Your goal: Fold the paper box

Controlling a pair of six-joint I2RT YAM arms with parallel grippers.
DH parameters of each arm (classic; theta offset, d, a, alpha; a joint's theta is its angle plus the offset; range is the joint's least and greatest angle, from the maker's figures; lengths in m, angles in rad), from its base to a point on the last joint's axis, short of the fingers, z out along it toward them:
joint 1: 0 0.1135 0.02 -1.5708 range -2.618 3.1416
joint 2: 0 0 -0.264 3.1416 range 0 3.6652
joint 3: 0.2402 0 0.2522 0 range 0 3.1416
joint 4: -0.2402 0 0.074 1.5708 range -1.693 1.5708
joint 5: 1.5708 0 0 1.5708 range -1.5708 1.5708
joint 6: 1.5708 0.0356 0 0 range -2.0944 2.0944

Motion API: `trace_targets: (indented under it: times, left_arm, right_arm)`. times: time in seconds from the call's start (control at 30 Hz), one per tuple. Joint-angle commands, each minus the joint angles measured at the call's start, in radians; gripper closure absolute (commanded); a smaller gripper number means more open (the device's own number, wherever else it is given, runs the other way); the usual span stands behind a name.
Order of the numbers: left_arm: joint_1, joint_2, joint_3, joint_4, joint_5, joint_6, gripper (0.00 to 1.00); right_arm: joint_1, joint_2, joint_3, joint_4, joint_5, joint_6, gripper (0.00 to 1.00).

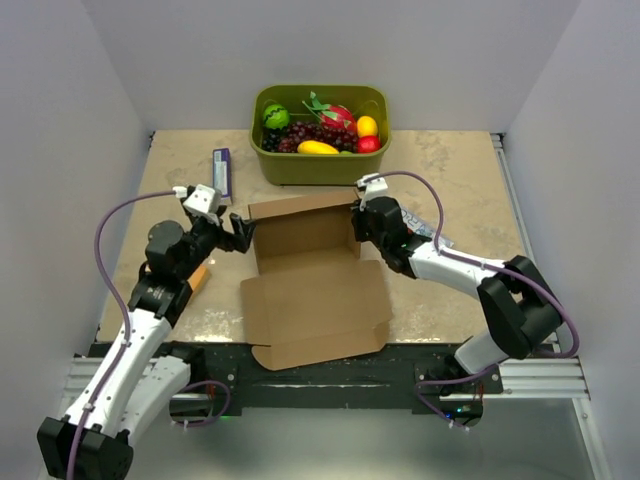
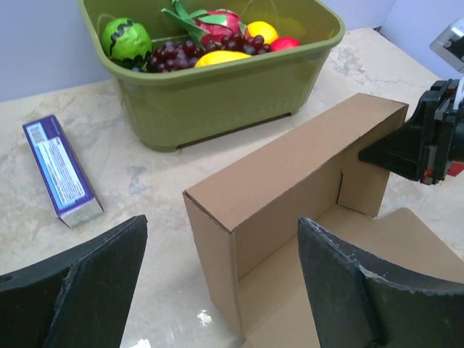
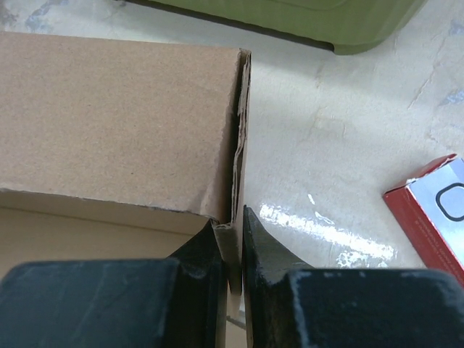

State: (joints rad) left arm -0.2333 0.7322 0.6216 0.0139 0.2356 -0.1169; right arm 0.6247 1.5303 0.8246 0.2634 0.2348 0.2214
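Observation:
The brown paper box (image 1: 310, 275) lies at the table's middle, its back wall and both end walls standing upright, its front flap flat toward me. My right gripper (image 3: 232, 235) is shut on the right end wall of the paper box (image 3: 123, 123), one finger inside, one outside. In the top view that right gripper (image 1: 358, 222) sits at the box's back right corner. My left gripper (image 2: 221, 290) stands wide open just short of the left end wall of the paper box (image 2: 290, 174), touching nothing; from above the left gripper (image 1: 243, 232) is beside the back left corner.
An olive-green tub (image 1: 320, 160) of fruit stands right behind the box. A purple packet (image 1: 222, 172) lies at the back left, a red-and-white packet (image 3: 435, 210) to the right of the box. An orange object (image 1: 198, 277) lies under my left arm.

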Motion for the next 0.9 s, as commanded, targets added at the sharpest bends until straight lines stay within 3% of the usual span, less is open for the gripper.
trace_targets:
  times: [0.0, 0.27, 0.6, 0.73, 0.87]
  left_arm:
    - [-0.084, -0.030, -0.036, -0.006, -0.145, -0.116, 0.12]
    - [-0.135, 0.029, -0.160, 0.023, -0.272, -0.263, 0.11]
    - [-0.170, 0.111, -0.229, 0.205, -0.325, -0.247, 0.15]
    - [-0.173, 0.159, -0.229, 0.256, -0.335, -0.228, 0.24]
    - [-0.182, 0.202, -0.221, 0.276, -0.346, -0.211, 0.45]
  right_arm:
    - [-0.005, 0.001, 0.048, -0.104, -0.034, 0.045, 1.00]
    - [-0.008, 0.014, 0.073, -0.127, -0.064, 0.050, 1.00]
    - [-0.006, 0.016, 0.073, -0.127, -0.074, 0.064, 1.00]
    - [-0.006, 0.019, 0.067, -0.131, -0.058, 0.064, 1.00]
    - [-0.006, 0.016, 0.065, -0.138, -0.046, 0.065, 1.00]
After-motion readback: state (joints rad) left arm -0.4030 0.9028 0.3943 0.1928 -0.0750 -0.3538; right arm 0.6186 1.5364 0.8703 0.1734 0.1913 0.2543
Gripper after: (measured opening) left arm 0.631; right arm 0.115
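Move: The paper box's upright left side panel is about 6 cm ahead of the left hand, 2 cm to its right and 17 cm below. From that hand, the folded top flap is roughly 8 cm ahead and 10 cm right, 13 cm down; the fruit bin 25 cm ahead, 15 cm right, 19 cm down. From the right hand, which already grips the box's right corner, the left panel is some 21 cm left, 2 cm back and 4 cm down. The left hand sinks about 12 cm towards the left panel, tipping down and starting to close; right keeps pinching. ##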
